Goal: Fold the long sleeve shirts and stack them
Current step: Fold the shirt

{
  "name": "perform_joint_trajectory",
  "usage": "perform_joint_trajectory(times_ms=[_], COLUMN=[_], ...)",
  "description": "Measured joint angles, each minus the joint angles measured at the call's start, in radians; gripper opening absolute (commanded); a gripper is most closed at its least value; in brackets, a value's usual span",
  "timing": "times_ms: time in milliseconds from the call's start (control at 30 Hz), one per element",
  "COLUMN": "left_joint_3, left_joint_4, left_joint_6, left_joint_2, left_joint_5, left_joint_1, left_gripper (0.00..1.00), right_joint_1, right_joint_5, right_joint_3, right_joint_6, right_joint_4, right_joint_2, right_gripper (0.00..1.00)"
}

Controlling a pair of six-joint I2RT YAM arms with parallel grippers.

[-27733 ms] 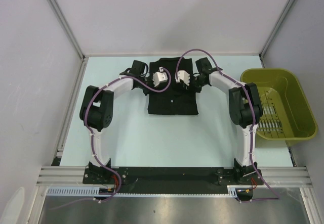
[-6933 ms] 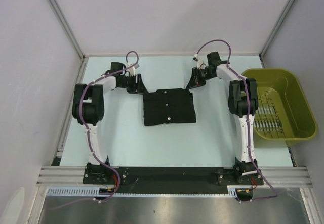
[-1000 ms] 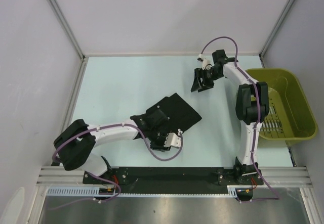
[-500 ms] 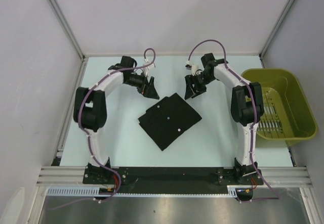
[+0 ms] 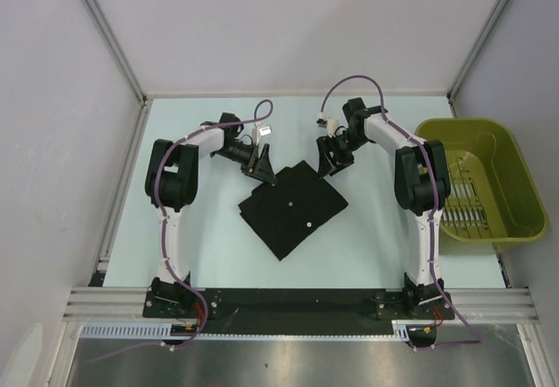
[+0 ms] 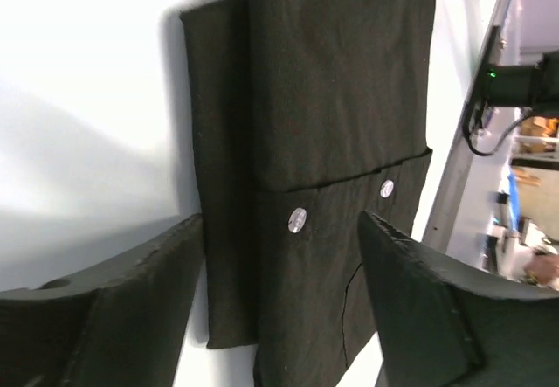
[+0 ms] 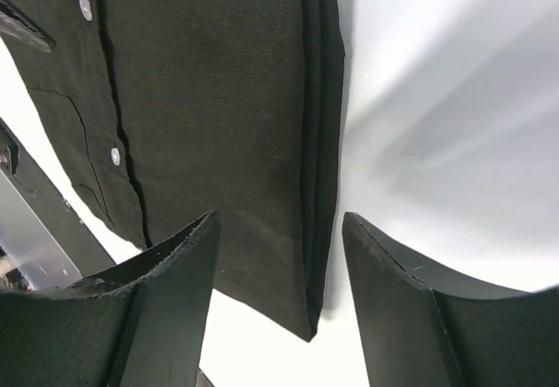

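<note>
One black long sleeve shirt (image 5: 295,210) with small white buttons lies folded flat on the pale table (image 5: 201,230), turned like a diamond. My left gripper (image 5: 262,169) hangs open just over its far-left edge. In the left wrist view the shirt (image 6: 336,99) fills the space ahead of the left gripper (image 6: 281,216), whose fingers (image 6: 113,308) hold nothing. My right gripper (image 5: 330,160) stands open at the shirt's far-right corner. The right wrist view shows the folded edge of the shirt (image 7: 201,81) between the spread tips of the right gripper (image 7: 279,217), with no grip on it.
An olive-green plastic basket (image 5: 515,177) sits at the right edge of the table, beside the right arm. White walls with metal posts close in the table on the left, back and right. The arm bases stand on a black rail at the near edge.
My left arm has left the shirt's near edge, swung round to its far-left edge and opened. The right gripper has come down and left toward the far-right corner. The shirt lies still.
</note>
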Motion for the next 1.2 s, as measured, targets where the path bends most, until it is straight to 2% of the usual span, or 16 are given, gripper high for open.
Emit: perform_joint_trajectory(times_ms=[133, 167, 300, 433, 533, 567, 600, 733, 833, 967, 1100, 1200], left_joint_3=[0.003, 0.0, -0.022, -0.041, -0.06, -0.063, -0.064, -0.057, 0.022, 0.294, 0.595, 0.7], left_joint_4=[-0.027, -0.03, -0.037, -0.033, 0.005, 0.019, 0.03, 0.051, -0.018, -0.179, -0.267, -0.258], left_joint_6=[0.002, 0.007, 0.006, -0.013, -0.06, -0.08, -0.102, -0.161, -0.151, -0.019, 0.144, 0.27], left_joint_2=[0.016, 0.016, 0.024, 0.033, 0.035, 0.035, 0.036, 0.035, 0.035, 0.032, 0.029, -0.018], left_joint_5=[0.024, 0.023, 0.037, 0.059, 0.058, 0.058, 0.057, 0.045, -0.018, -0.209, -0.453, -0.632], left_joint_1=[-0.01, -0.016, -0.036, -0.041, -0.035, -0.031, -0.025, 0.005, 0.038, 0.066, 0.068, 0.05], left_gripper=[0.65, 0.59, 0.52, 0.36, 0.21, 0.07, 0.0, 0.0, 0.0, 0.0, 0.0, 0.0], right_joint_1=[-0.005, -0.007, -0.018, -0.024, -0.025, -0.025, -0.025, -0.026, -0.031, -0.061, -0.101, -0.129], right_joint_5=[-0.002, -0.003, -0.004, -0.004, -0.005, -0.006, -0.009, -0.011, -0.014, -0.019, -0.02, -0.041], right_joint_3=[0.0, 0.0, 0.0, 0.0, 0.0, 0.0, 0.0, -0.001, -0.025, -0.082, -0.129, -0.182], right_joint_6=[0.0, 0.0, 0.001, 0.002, 0.005, 0.005, 0.006, 0.01, 0.019, 0.027, 0.047, 0.09], right_joint_4=[0.0, 0.0, 0.0, 0.0, 0.0, 0.0, 0.0, 0.001, 0.018, 0.031, 0.07, 0.121], right_joint_2=[0.001, 0.001, 0.001, 0.001, 0.001, 0.001, 0.001, 0.001, -0.006, -0.037, -0.091, -0.148], right_gripper=[0.64, 0.64, 0.64, 0.64, 0.64, 0.64, 0.64, 0.64, 0.64, 0.64, 0.65, 0.65])
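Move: The shirt's far-left edge lies just at the left fingertips, about 2 cm back, 1 cm to the right and 2 cm below. The shirt's middle is roughly 9 cm back and 6 cm right of the hand, at that same lower level, with the far button about 7 cm back and 5 cm right, and the near button some 13 cm back and 9 cm right. From the right gripper the shirt's middle lies some 10 cm back, 8 cm left and 4 cm down. Draw the left gripper back about 3 cm along the shirt's far-left edge, easing lower as its fingers narrow, then come forward again and pinch the edge shut. Carry it quickly forward and up, some 16 cm each, and 10 cm left, swinging the wrist about 50 degrees so the fingers point more down and forward. Move the open right gripper some 5 cm right, away, and slightly up. ##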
